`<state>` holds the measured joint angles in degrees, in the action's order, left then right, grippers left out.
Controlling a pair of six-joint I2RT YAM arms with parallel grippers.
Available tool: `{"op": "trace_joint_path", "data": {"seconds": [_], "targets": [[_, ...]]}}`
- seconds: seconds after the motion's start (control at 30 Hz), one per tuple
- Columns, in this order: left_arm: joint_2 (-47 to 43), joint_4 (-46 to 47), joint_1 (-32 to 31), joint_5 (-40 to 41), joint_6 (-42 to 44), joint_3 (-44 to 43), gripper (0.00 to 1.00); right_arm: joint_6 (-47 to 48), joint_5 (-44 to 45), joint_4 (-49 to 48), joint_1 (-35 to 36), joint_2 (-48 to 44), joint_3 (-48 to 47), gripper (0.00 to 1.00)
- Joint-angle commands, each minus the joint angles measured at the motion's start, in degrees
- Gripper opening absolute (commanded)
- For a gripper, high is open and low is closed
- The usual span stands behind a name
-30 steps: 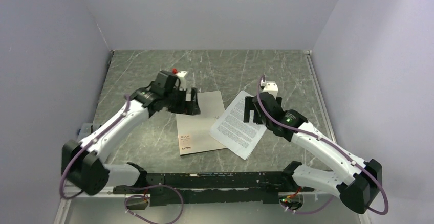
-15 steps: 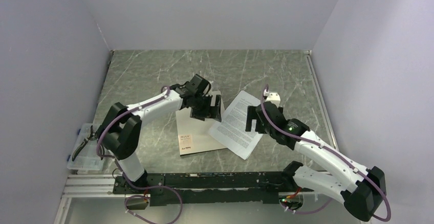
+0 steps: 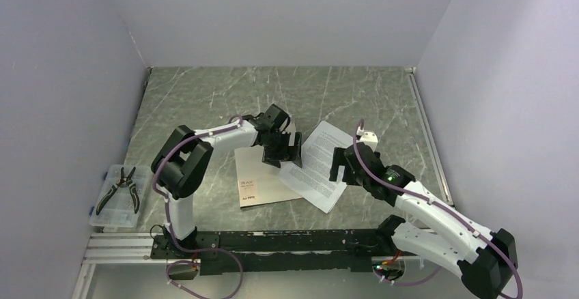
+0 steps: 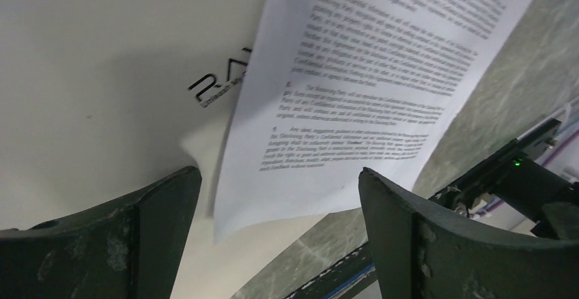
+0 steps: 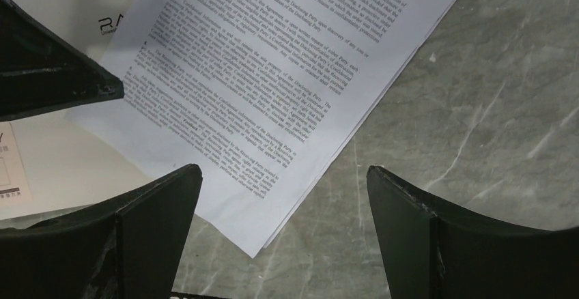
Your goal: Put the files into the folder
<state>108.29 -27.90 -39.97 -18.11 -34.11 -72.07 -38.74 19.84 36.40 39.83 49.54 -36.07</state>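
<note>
The folder (image 3: 258, 179) lies shut and flat on the marble table, its pale beige cover (image 4: 102, 74) up. The files (image 3: 322, 166), white sheets of dense text, lie slanted to its right with their left part over the folder's edge. In the left wrist view the files (image 4: 355, 74) have their near corner curled up off the cover. My left gripper (image 3: 283, 151) hovers open over that overlap; nothing sits between its fingers (image 4: 278, 171). My right gripper (image 3: 339, 165) hangs open over the files' near right edge (image 5: 283, 169), with the stack's corner below it.
A clear plastic box (image 3: 119, 196) holding pliers stands at the near left edge. A black rail (image 3: 273, 241) runs along the front between the arm bases. Grey walls close the table on three sides. One left finger (image 5: 48, 74) shows in the right wrist view.
My left arm has swung right, from the folder's far left corner to the edge where the files overlap it. My right gripper has drawn slightly nearer. Both stayed open.
</note>
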Motion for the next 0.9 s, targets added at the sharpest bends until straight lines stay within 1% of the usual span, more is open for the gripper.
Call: {"op": "trace_joint_path", "data": {"seconds": [0.0, 0.3, 0.5, 0.67, 0.87], "targets": [[2.41, 4.51, -1.08, -3.93, -1.92, -1.44, 0.93, -2.74, -1.32, -0.81, -0.20, -1.32, 0.97, 0.96], [7.27, 7.10, -5.00, -7.46, -4.12, -5.24, 0.93, -6.02, 1.15, 1.68, -0.20, -4.05, 0.97, 0.97], [10.78, 10.79, -7.04, -9.44, -6.99, -7.81, 0.93, -8.77, 2.94, 5.21, -0.21, -8.99, -0.24, 0.96], [14.37, 12.98, -8.85, -10.51, -8.89, -11.53, 0.93, -10.57, 4.27, 8.20, -0.26, -13.50, -1.08, 0.96], [17.96, 14.58, -11.12, -11.09, -10.16, -16.22, 0.93, -12.32, 6.07, 12.19, -0.28, -16.80, -2.50, 0.96]]}}
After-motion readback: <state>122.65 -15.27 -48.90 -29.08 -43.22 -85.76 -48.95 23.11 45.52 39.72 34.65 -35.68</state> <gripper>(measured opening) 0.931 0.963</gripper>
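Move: The papers are the left hand's target: their middle lies about 13 cm to its right, nearly level in reach and some 2 cm below, with their near-left part already under the open fingers. The folder's middle is roughly 6 cm to the left and 2 cm farther out; the label on the folder is about 14 cm left and 7 cm back. From the right hand the papers' middle lies some 8 cm ahead, 4 cm left and 8 cm below. With its open fingers low on the papers, the left hand pushes them along the table to the right, about 13 cm off the folder and towards the right hand, staying at nearly one height while the wrist tilts some 15 degrees so the fingers lean farther right. The open right hand dips a touch, then backs off up, right and back, about 4 cm in all, turning slightly clockwise. ##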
